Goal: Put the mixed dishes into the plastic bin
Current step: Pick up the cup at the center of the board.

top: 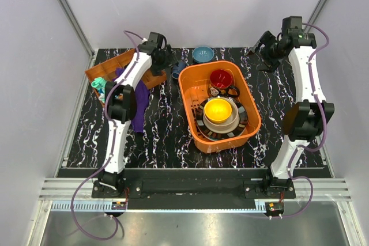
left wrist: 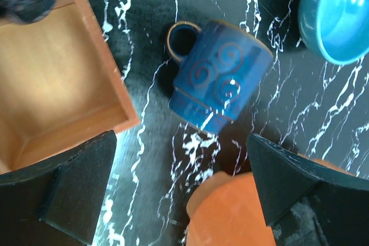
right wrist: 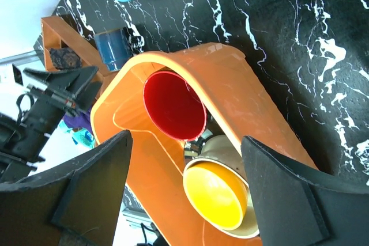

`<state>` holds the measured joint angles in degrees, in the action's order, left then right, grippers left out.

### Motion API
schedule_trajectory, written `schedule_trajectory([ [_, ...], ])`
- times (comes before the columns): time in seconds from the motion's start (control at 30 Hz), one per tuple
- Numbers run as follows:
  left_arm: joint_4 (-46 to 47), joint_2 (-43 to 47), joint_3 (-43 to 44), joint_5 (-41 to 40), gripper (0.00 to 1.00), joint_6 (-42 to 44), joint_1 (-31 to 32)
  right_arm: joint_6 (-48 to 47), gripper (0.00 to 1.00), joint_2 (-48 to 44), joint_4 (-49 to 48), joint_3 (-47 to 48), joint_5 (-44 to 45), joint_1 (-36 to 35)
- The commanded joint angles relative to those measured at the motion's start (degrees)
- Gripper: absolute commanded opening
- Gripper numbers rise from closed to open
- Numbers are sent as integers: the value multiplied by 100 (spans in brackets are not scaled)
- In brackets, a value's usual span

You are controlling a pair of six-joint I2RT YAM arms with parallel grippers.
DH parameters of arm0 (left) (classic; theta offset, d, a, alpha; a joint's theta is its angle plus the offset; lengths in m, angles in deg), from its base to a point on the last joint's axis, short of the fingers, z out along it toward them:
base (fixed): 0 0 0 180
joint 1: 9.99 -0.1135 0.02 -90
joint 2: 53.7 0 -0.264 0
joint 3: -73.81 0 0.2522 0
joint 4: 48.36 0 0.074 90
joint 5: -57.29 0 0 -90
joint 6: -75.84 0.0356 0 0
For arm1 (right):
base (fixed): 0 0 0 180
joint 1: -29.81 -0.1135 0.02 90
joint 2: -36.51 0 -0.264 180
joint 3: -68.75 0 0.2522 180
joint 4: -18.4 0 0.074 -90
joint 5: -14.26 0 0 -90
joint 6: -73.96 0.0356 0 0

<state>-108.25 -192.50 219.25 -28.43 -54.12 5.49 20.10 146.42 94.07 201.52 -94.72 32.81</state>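
The orange plastic bin (top: 185, 93) stands mid-table. In it are a red mug (top: 221, 79), and an orange-yellow bowl (top: 219, 109) nested in a beige bowl (top: 233, 120) on a dark striped-rim plate (top: 222, 134). A small blue bowl (top: 203, 55) sits on the table behind the bin. A dark blue swirl-patterned mug (left wrist: 222, 82) lies on its side between the bin and the tray. My left gripper (left wrist: 181, 188) is open and empty just above the blue mug (top: 177, 71). My right gripper (right wrist: 184, 194) is open and empty, raised at the back right and looking down at the bin (right wrist: 259, 113).
A brown-orange compartment tray (top: 109, 67) lies at the back left, its wall (left wrist: 98, 56) close to the blue mug. A purple cloth (top: 135, 108) and a teal toy (top: 99, 86) lie beside the left arm. The bin's corner (left wrist: 230, 211) is under the left gripper.
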Motion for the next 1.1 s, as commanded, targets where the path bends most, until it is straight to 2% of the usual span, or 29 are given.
schedule_trajectory([
  [0.0,876,-138,236,231,99,-257,-28,-178,86,144,339,457,0,-10],
  [0.2,1571,-305,262,662,98,-416,-11,-204,86,347,524,580,-44,-10],
  [0.37,1686,-332,218,891,98,-161,33,-169,86,461,585,668,-79,-10],
  [0.57,1686,-375,139,804,98,392,218,-186,86,549,752,827,-79,-10],
  [1.07,1554,-472,16,487,97,789,297,-151,86,479,858,730,-149,-11],
])
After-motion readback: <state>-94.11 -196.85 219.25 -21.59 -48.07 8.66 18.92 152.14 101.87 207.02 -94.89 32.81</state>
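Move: The blue cup stands about 6 cm ahead of the open left hand, 6 cm to its right and some 6 cm lower. The light-blue bowl is about 7 cm farther out than the cup and 14 cm to its right. The wooden box's middle lies some 23 cm left of the hand and 2 cm ahead; the orange bin's middle is roughly 27 cm right and 11 cm back. From the right hand, the cup is about 40 cm left, 10 cm ahead and 21 cm below. No touch on the cup can be seen yet. The left hand closes in on the cup nearly level, first about 3 cm forward while already drifting right, then on to the right, some 6 cm sideways in all, easing back slightly. The wrist turns about 10 degrees clockwise and its fingers tip up as much, staying wide open; the right hand sinks about 2.5 cm, tipping steeper. ##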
